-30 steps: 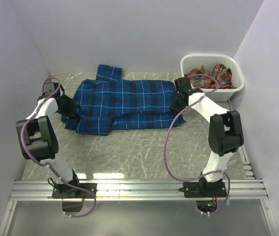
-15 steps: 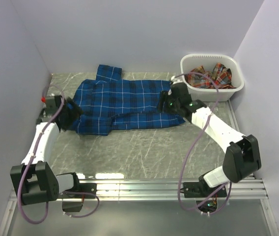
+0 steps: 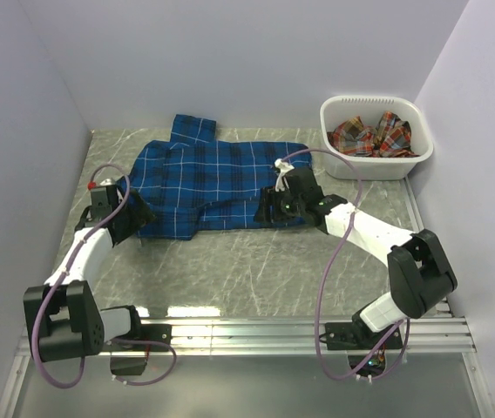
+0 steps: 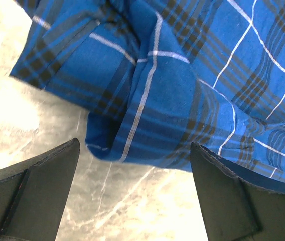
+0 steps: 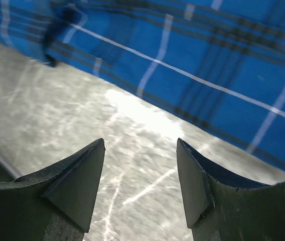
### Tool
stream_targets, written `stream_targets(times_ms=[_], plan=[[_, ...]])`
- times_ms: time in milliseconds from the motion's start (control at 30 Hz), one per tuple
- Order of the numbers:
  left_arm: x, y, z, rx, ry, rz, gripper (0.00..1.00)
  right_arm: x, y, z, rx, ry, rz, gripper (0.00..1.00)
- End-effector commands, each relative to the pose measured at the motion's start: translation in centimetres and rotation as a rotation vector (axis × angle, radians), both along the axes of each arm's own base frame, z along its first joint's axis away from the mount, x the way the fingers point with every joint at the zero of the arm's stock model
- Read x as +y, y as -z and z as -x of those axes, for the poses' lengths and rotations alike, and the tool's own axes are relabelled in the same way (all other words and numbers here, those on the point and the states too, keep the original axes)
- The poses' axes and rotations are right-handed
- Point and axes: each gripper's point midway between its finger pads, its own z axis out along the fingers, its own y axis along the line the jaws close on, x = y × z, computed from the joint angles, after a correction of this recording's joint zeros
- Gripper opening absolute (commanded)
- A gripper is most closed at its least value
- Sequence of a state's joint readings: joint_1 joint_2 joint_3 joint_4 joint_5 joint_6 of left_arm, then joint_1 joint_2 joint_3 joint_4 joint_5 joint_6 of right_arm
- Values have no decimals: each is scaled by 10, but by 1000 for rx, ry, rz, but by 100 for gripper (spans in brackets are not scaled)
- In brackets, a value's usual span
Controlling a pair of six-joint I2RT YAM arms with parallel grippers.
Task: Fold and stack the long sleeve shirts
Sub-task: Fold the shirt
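Note:
The royal blue plaid long sleeve shirt (image 3: 221, 174) lies spread across the back of the table, with a sleeve folded over its near left part. My left gripper (image 3: 136, 218) is open at the shirt's near left corner; in the left wrist view its fingertips (image 4: 135, 145) straddle the cloth's edge (image 4: 152, 100) with cloth and table between them. My right gripper (image 3: 269, 209) is open low over the shirt's near edge, right of centre; in the right wrist view (image 5: 140, 143) bare table shows between the jaws, with the blue cloth (image 5: 207, 60) just beyond. A red-orange plaid shirt (image 3: 374, 135) lies bunched in the basket.
A white plastic basket (image 3: 378, 165) stands at the back right corner. Walls close in on the left, back and right. The grey marbled tabletop (image 3: 247, 270) runs from the shirt to the aluminium rail (image 3: 247, 335) at the arms' bases.
Both grippers have opened and let go of the blue shirt. The right gripper has slid left along the near edge from the shirt's right end; the left has moved toward the near left corner.

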State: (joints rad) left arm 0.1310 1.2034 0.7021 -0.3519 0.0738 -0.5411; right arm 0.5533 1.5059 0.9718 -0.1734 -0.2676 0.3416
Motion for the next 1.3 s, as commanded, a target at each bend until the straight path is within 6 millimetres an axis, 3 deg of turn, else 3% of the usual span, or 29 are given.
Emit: stream_targets(times_ms=[0,200,333,433,500,533,667,867,900,1133,1267], plan=[[-1,1,-12,-42,66,-51,97,18,-11,-3,-59,-77,-57,66],[-13,-1,-25,-59,152,-58,95,22,-5,0,-49,-107,-65,65],[-21,8,-22,-5,164,-24,81,20,-3,2,-45,-108,-54,65],[-28,3,-16,20,154,7,56,17,-3,3,-53,-104,-42,65],[-34,-3,-12,26,163,39,47,16,-4,4,-57,-103,-39,65],[-37,-8,-12,21,160,58,32,16,-5,3,-56,-102,-41,65],[-45,-25,-9,21,166,106,2,19,-7,4,-52,-107,-55,64],[-51,-73,-12,12,128,175,0,19,-11,3,-58,-106,-47,64],[-53,-89,-18,-14,125,186,1,20,-11,4,-57,-106,-46,64],[-84,-143,-19,-82,180,391,3,28,-19,11,-69,-142,-65,64],[-87,-157,-19,-97,181,420,4,36,-23,17,-85,-185,-80,64]])
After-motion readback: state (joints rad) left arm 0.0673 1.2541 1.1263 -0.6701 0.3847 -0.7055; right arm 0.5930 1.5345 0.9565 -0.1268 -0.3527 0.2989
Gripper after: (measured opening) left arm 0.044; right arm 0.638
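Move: The loose fold at the shirt's near left corner, which the open left fingers go for, lies some 3 cm to the left hand's right, 1 cm ahead and about 2 cm below. The sleeve at the far edge is roughly 27 cm ahead of this hand and 15 cm to its right. The middle of the shirt's body is about 14 cm ahead and 25 cm right. From the right hand that fold is about 32 cm to the left, 1 cm ahead and 6 cm below. Down about 2 cm and a little to the right, the left hand dips onto the fold at the shirt's near left corner and shuts on it. It then raises the pinched cloth about 14 cm, carrying it rightward some 5 cm and slightly forward as the wrist rolls nearly 20 degrees, left side dropping. The open right hand eases only 2 or 3 cm left and back. ##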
